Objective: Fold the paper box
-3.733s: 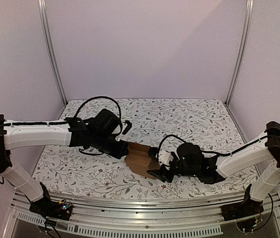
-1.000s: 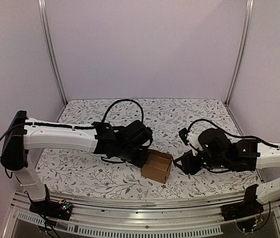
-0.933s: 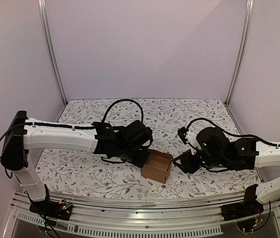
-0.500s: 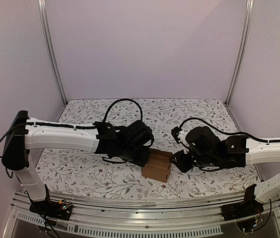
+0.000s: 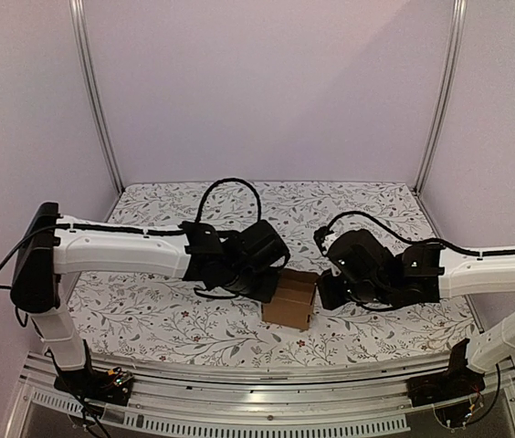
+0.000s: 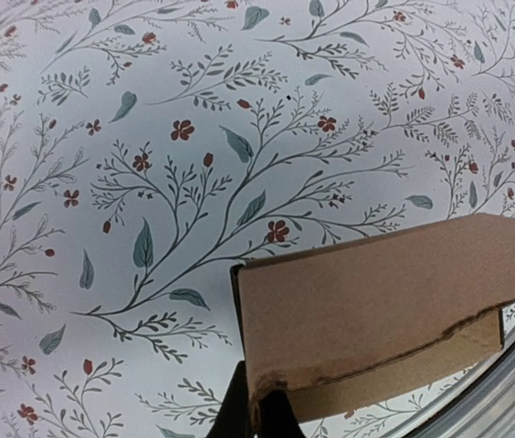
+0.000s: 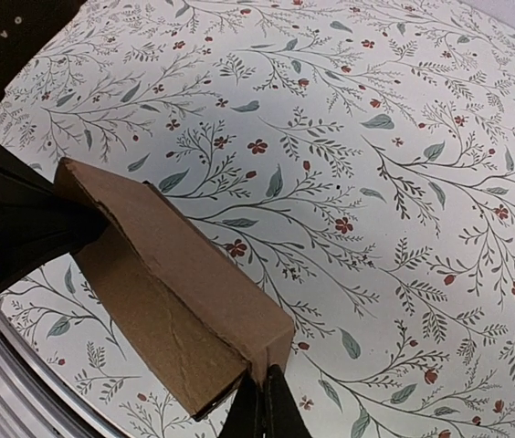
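Observation:
The paper box (image 5: 291, 301) is a small brown open-topped carton standing on the floral tablecloth (image 5: 358, 219) between the two arms. My left gripper (image 5: 267, 286) is at its left side. In the left wrist view the gripper (image 6: 254, 407) is shut on a wall of the box (image 6: 376, 306), with a dark finger on each face. My right gripper (image 5: 322, 294) meets the box's right side. In the right wrist view the gripper (image 7: 264, 391) is shut on the near corner edge of the box (image 7: 175, 274). The left gripper's black body (image 7: 6, 228) shows at the box's far end.
A metal rail (image 5: 257, 374) runs along the near table edge, close to the box; it also shows as the rail (image 6: 513, 383) at lower right of the left wrist view. Pale walls and two aluminium posts (image 5: 98, 109) close in the back and sides.
My right arm has moved left up to the box and its jaws have closed on the right wall. The left gripper has kept its hold, and the box has barely shifted.

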You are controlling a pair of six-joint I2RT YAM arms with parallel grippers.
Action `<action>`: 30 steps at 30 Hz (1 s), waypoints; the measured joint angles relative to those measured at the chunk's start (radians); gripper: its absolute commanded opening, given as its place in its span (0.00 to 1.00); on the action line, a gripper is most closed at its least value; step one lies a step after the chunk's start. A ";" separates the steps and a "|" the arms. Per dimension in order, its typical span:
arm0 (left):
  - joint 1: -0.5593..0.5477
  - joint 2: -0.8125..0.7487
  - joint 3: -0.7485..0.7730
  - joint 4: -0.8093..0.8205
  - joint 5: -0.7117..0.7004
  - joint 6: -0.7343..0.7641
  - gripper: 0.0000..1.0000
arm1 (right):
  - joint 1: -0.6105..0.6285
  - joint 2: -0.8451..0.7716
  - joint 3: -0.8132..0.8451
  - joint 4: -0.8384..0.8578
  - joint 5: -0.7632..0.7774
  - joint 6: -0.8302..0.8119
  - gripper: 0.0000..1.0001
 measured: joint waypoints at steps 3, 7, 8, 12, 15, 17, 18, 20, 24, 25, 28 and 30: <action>0.000 0.019 0.022 -0.011 -0.032 -0.013 0.00 | 0.000 0.018 0.009 0.004 0.025 0.026 0.00; -0.002 0.036 0.039 -0.021 -0.080 -0.024 0.00 | 0.000 0.048 0.032 0.011 0.051 0.070 0.00; -0.002 0.040 0.040 -0.024 -0.095 -0.027 0.00 | 0.000 0.058 0.042 0.011 0.058 0.084 0.00; -0.004 0.053 0.047 -0.031 -0.146 -0.037 0.00 | 0.000 0.094 0.076 0.014 0.080 0.116 0.00; -0.005 0.064 0.053 -0.031 -0.182 -0.042 0.00 | -0.001 0.116 0.098 0.013 0.095 0.145 0.00; -0.007 0.070 0.056 -0.032 -0.198 -0.044 0.00 | -0.004 0.127 0.109 0.013 0.098 0.165 0.00; -0.008 0.073 0.058 -0.033 -0.208 -0.045 0.00 | -0.009 0.134 0.116 0.013 0.099 0.178 0.00; -0.009 0.079 0.063 -0.035 -0.220 -0.047 0.00 | -0.019 0.147 0.130 0.013 0.098 0.203 0.00; -0.011 0.090 0.073 -0.036 -0.241 -0.049 0.00 | -0.040 0.167 0.146 0.014 0.094 0.251 0.00; -0.011 0.093 0.076 -0.036 -0.245 -0.049 0.00 | -0.045 0.172 0.149 0.014 0.092 0.267 0.00; -0.012 0.103 0.085 -0.036 -0.256 -0.049 0.00 | -0.058 0.183 0.153 0.015 0.083 0.303 0.00; -0.014 0.108 0.091 -0.036 -0.263 -0.048 0.00 | -0.070 0.190 0.154 0.018 0.072 0.330 0.00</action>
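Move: Between the two hands, which both already pinch its upper corners on the far side, hangs the open paper box: its middle lies about 4 cm back, 4 cm right and 4 cm below the left hand, and some 3 cm back, 5 cm left and 4 cm below the right hand. The metal rail at the table's near edge runs about 17 cm straight back of the left hand and some 7 cm lower. Carrying the box forward at an even height, both hands keep their shut grip on its upper corners, the left going about 3.5 cm and the right about 5 cm, away from the near rail. The right hand turns some 20 degrees clockwise as it swings ahead; the left turns about 10 degrees the other way and its pointing tips up about as much. ##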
